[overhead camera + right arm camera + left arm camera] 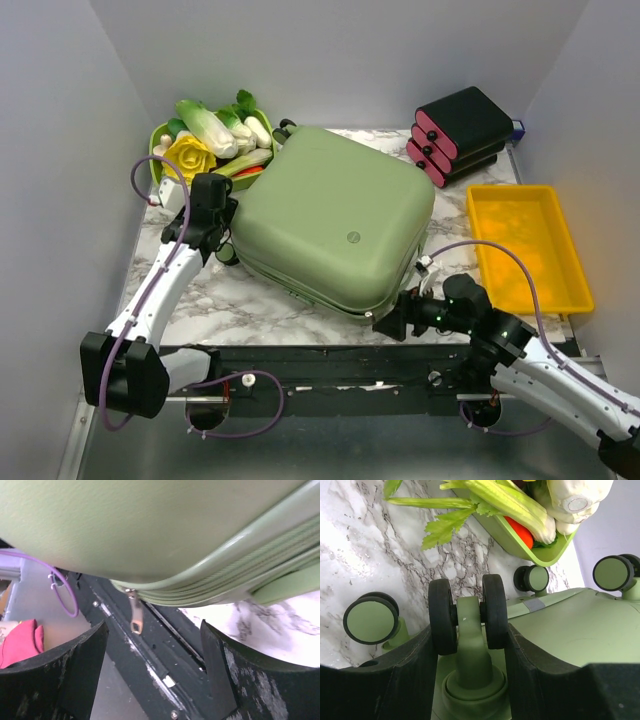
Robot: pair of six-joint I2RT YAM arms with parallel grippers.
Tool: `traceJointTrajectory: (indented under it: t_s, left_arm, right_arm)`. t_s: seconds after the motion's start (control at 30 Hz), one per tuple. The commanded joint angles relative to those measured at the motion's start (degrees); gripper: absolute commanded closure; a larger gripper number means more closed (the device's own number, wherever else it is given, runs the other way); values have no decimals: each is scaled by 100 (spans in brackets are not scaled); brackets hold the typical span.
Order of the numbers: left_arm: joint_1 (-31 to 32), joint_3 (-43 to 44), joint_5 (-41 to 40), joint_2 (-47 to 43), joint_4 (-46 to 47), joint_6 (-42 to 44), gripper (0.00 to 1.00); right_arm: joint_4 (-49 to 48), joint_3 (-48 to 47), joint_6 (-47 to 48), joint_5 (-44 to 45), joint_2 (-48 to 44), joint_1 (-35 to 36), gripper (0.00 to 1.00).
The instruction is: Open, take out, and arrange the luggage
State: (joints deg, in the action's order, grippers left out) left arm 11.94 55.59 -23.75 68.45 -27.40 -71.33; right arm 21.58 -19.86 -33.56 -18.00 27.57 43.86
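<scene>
The luggage (pixel 335 220) is a pale sage-green hard-shell suitcase lying flat and closed in the middle of the marble table. My left gripper (pixel 225 248) is at its left end. In the left wrist view the black fingers (pixel 395 680) press from both sides on a twin black caster wheel (pixel 467 611) of the luggage (pixel 580 630). My right gripper (pixel 392 322) is at the near right corner, open. In the right wrist view a tan zipper pull (pixel 135 616) hangs from the luggage's (pixel 150 525) zip seam, just above the gap of my right gripper (pixel 154 627), touching neither finger.
A green tray of vegetables (pixel 158 135) stands at the back left, close to the suitcase wheels (pixel 370 620). A black box with pink-red ends (pixel 462 130) sits at the back right. A shallow yellow tray (pixel 520 250) lies to the right. The black table frame (pixel 150 670) runs below the right gripper.
</scene>
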Motion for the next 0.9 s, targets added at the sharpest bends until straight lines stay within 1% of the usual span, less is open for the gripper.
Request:
traceJointTrajectory:
  t_s: [0.0, 0.03, 0.07, 0.1, 0.2, 0.23, 0.33, 0.4, 0.5, 0.53, 0.7, 0.8, 0.83, 0.87]
  left_arm:
    - [36, -426, 301, -199, -178, 260, 100]
    - [36, -461, 283, -261, -187, 251, 100]
    - [36, -496, 283, -375, -178, 242, 100]
    - [36, -558, 283, -419, -161, 242, 100]
    - [36, -637, 318, -586, -178, 242, 100]
    - [36, -664, 327, -630, -187, 251, 100]
    - [36, -708, 283, -771, -240, 286, 100]
    - [36, -708, 257, -841, -266, 321, 100]
    - [36, -673, 257, -850, -319, 365, 100]
    - [36, -655, 257, -859, -380, 357, 100]
    - [36, -620, 283, -964, -389, 330, 100]
    - [36, -515, 274, -1035, -494, 348, 100]
    - [36, -488, 283, -1052, -556, 348, 100]
    - [36, -453, 274, -1122, -565, 374, 100]
  right_arm:
    - [-365, 8, -783, 1007, 160, 763, 18]
    - [-365, -79, -827, 1244, 239, 1069, 18]
    - [-383, -132, -923, 1638, 318, 1194, 18]
    - [-444, -176, -959, 1746, 528, 1291, 18]
    - [-795, -343, -1038, 1765, 1002, 1468, 24]
    - [-935, -369, -1047, 1765, 1126, 1555, 30]
    - [-937, -510, -1073, 2106, 1364, 1748, 33]
    - [-937, -563, -1126, 2388, 1365, 1819, 34]
    - [-1138, -415, -1275, 2486, 1260, 1846, 49]
    - [-1208, -396, -1328, 2503, 1251, 1837, 56]
    - [-1279, -291, -1662, 2600, 1207, 1863, 74]
    - [-1323, -229, -1812, 2600, 1084, 1881, 96]
    - [-1297, -229, -1821, 2600, 1057, 1881, 99]
    - [-1219, -281, -1812, 2626, 1031, 1881, 99]
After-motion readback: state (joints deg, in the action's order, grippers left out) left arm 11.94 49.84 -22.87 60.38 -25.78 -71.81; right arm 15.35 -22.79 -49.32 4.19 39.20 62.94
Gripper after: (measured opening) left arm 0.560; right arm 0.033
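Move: The zip pull at the suitcase's near right corner hangs just past the open right fingers, about 3 cm to the left and 1 cm ahead, nearly level. From that hand the suitcase's middle is some 17 cm ahead and 7 cm left, the yellow tray roughly 29 cm right and 14 cm ahead, lower down. The left hand already grips an upper wheel; from it the zip pull lies about 19 cm back, 26 cm right and 10 cm lower. Slide the right gripper about 3.5 cm left, in under the suitcase's near corner at the zip pull, dipping about 1 cm on the way and turning slightly clockwise, and shut its fingers almost fully. Keep the left fingers clamped on the wheel while easing that hand back some 2 cm and tipping it up slightly. ##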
